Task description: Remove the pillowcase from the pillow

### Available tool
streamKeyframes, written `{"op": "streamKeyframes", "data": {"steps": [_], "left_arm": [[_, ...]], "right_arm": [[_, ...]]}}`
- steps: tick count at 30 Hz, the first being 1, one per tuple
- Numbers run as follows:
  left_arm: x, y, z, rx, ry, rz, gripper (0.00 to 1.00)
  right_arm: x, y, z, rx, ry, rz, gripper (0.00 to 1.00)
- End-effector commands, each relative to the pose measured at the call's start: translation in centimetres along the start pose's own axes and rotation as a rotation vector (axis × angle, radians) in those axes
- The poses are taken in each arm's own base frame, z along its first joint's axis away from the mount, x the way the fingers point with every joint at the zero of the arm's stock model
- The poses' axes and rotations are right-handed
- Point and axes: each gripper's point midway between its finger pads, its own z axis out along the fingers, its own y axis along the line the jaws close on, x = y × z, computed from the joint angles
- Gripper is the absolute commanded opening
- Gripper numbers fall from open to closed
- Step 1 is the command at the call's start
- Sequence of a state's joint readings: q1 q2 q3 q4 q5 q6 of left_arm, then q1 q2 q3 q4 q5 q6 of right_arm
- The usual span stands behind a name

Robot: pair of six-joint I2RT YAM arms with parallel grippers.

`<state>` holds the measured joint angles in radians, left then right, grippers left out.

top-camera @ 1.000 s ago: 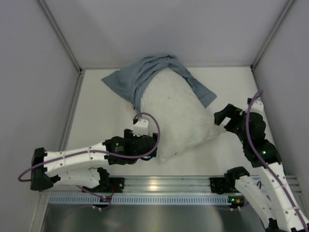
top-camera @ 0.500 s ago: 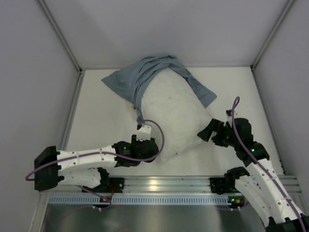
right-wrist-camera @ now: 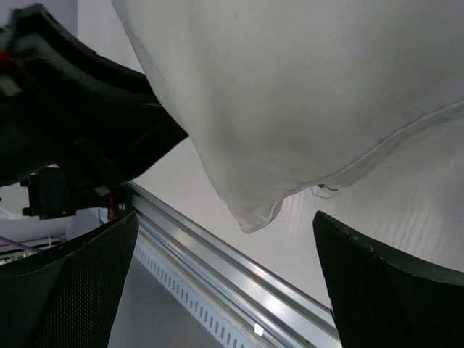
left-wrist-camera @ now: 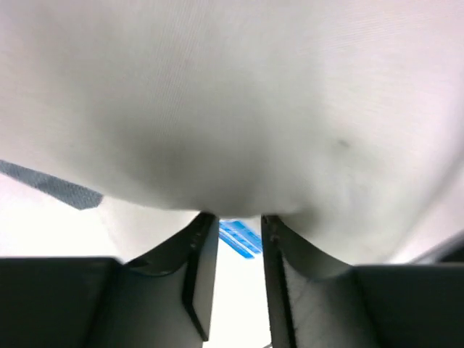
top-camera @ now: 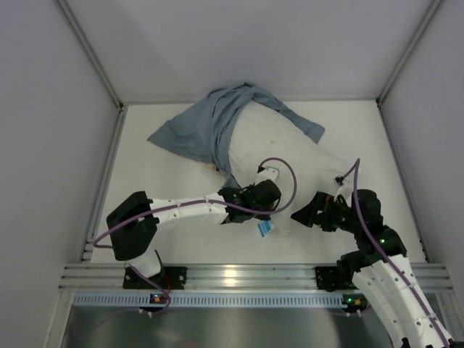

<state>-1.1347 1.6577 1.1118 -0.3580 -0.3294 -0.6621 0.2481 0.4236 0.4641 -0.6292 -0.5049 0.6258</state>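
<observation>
The white pillow point(top-camera: 286, 156) lies slantwise in the middle of the table. Its far end sits inside the blue-grey pillowcase point(top-camera: 194, 130), which is bunched toward the back left. My left gripper point(top-camera: 267, 212) is at the pillow's near edge. In the left wrist view its jaws point(left-wrist-camera: 233, 217) stand a narrow gap apart, tips against the underside of the bulging pillow point(left-wrist-camera: 232, 109), nothing seen between them. A blue label point(left-wrist-camera: 239, 238) shows through the gap. My right gripper point(top-camera: 310, 210) is wide open beside the near left corner of the pillow point(right-wrist-camera: 290, 94), which hangs between its fingers point(right-wrist-camera: 391, 290) untouched.
An aluminium rail point(top-camera: 232, 275) runs along the table's near edge, close under both grippers. Grey walls close in the table on the left, back and right. The left arm point(right-wrist-camera: 72, 123) fills the upper left of the right wrist view.
My left arm has swung right along the pillow's near edge and its jaws have narrowed. The pillow has shifted and turned. The right gripper has come down and left to the pillow's corner, still open.
</observation>
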Motion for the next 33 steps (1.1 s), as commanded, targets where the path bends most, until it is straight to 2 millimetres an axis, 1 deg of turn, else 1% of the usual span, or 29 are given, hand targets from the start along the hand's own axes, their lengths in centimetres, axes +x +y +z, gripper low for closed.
{"op": "streamKeyframes", "data": {"steps": [1, 2, 3, 4, 5, 6, 7, 8, 11, 12, 13, 14, 16, 17, 18, 20, 22, 23, 24, 26, 27, 28, 29, 30, 31, 32, 33], "left_arm": [[-3.8, -3.6, -2.2, 0.144, -0.096, -0.011, 0.36], [-4.2, -3.7, -3.0, 0.160, -0.108, -0.012, 0.38], [-4.3, -3.5, -3.3, 0.156, -0.115, -0.006, 0.40], [-4.3, -2.9, -4.1, 0.148, -0.124, -0.012, 0.48], [-4.4, -1.9, -4.4, 0.114, -0.138, -0.016, 0.51], [-4.0, -1.0, -4.7, 0.084, -0.131, -0.020, 0.54], [-3.9, 0.0, -5.5, 0.065, -0.144, -0.029, 0.58], [-3.9, 1.0, -5.7, 0.025, -0.161, -0.036, 0.67], [-3.1, 3.0, -6.9, -0.022, -0.167, -0.052, 0.78], [-3.0, 3.4, -7.1, -0.032, -0.173, -0.061, 0.80], [-3.1, 3.7, -7.6, -0.026, -0.185, -0.074, 0.81], [-2.5, 4.2, -7.5, -0.035, -0.178, -0.074, 0.82], [-2.1, 4.6, -7.7, -0.037, -0.179, -0.084, 0.85], [-2.0, 4.9, -7.9, -0.039, -0.182, -0.090, 0.86], [-1.7, 5.3, -7.8, -0.049, -0.178, -0.093, 0.87], [-1.5, 5.7, -7.9, -0.052, -0.180, -0.103, 0.88], [-1.2, 6.2, -8.0, -0.054, -0.176, -0.112, 0.90], [-1.3, 6.2, -8.0, -0.052, -0.180, -0.117, 0.90], [-1.3, 6.2, -8.1, -0.051, -0.181, -0.123, 0.90], [-1.1, 6.5, -8.0, -0.059, -0.180, -0.122, 0.90], [-1.1, 6.5, -8.0, -0.061, -0.182, -0.122, 0.90], [-1.1, 6.7, -8.1, -0.064, -0.186, -0.124, 0.91], [-1.0, 6.8, -8.1, -0.065, -0.186, -0.127, 0.91], [-1.0, 6.9, -8.2, -0.066, -0.189, -0.129, 0.91], [-1.2, 7.0, -8.5, -0.065, -0.200, -0.134, 0.91], [-1.5, 7.4, -8.7, -0.075, -0.211, -0.138, 0.93], [-1.7, 7.8, -8.9, -0.086, -0.215, -0.136, 0.94]], "right_arm": [[0.8, -0.7, 0.9, -0.011, 0.025, 0.030, 1.00], [0.6, -0.6, 1.2, -0.022, 0.013, 0.028, 0.99], [0.6, -0.9, 1.4, -0.018, 0.011, 0.034, 1.00], [1.0, -1.5, 1.7, -0.007, 0.017, 0.054, 0.99], [1.1, -1.8, 2.0, 0.001, 0.016, 0.060, 0.99], [1.2, -2.4, 2.3, 0.016, 0.011, 0.068, 0.99], [1.4, -2.7, 2.5, 0.023, 0.014, 0.075, 0.99], [1.5, -2.9, 2.7, 0.024, 0.015, 0.080, 1.00], [1.0, -3.4, 3.8, 0.003, -0.019, 0.081, 1.00], [1.4, -3.6, 4.3, -0.012, -0.016, 0.089, 0.99], [0.2, -2.6, 4.7, -0.070, -0.064, 0.078, 1.00], [-0.2, -2.3, 4.9, -0.098, -0.082, 0.081, 1.00], [0.0, -1.7, 5.4, -0.164, -0.085, 0.100, 0.99], [-1.3, -0.5, 5.4, -0.229, -0.143, 0.055, 1.00], [-1.5, -1.3, 5.8, -0.199, -0.159, 0.068, 0.99], [-2.1, -2.6, 6.4, -0.139, -0.192, 0.073, 0.99], [-2.3, -3.6, 6.9, -0.104, -0.211, 0.084, 1.00], [-2.8, -3.7, 7.2, -0.105, -0.237, 0.079, 0.99], [-2.9, -4.0, 7.4, -0.102, -0.245, 0.086, 0.99], [-2.3, -4.9, 8.0, -0.084, -0.234, 0.131, 0.98], [-2.9, -4.5, 8.0, -0.112, -0.265, 0.126, 0.93], [-2.9, -4.5, 8.2, -0.116, -0.270, 0.131, 0.88], [-2.9, -4.8, 8.4, -0.107, -0.272, 0.142, 0.75], [-3.4, -4.5, 8.4, -0.126, -0.295, 0.143, 0.28], [-3.6, -4.6, 8.4, -0.119, -0.300, 0.152, 0.05], [-3.7, -4.5, 8.4, -0.119, -0.305, 0.157, 0.00], [-3.9, -4.1, 8.3, -0.130, -0.303, 0.152, 0.00]]}}
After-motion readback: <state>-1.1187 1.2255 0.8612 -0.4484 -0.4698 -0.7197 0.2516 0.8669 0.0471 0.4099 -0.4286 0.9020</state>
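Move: Some 6 cm ahead of the open right hand, 2 cm to its left and 9 cm lower lies the stretch of the pillow's near edge it will grip. The pillow's near corner is about 2 cm ahead, 4 cm left and 12 cm below, the blue label 2 cm ahead, 9 cm left and 13 cm below. From the left hand that edge is 1 cm ahead, 6 cm right and 4 cm below; the pillowcase tail is about 4 cm ahead, 5 cm left and 8 cm below. Dropping about 7 cm with its fingers wide, the right hand then drives some 7 cm forward, low against the pillow's near edge, rolling slightly, and shuts its fingers on the pillow cloth at the end. The left hand comes free of the pillow, opening wide as it lifts about 7 cm, then swings some 10 cm left, away from the pillow, and sinks slightly. ##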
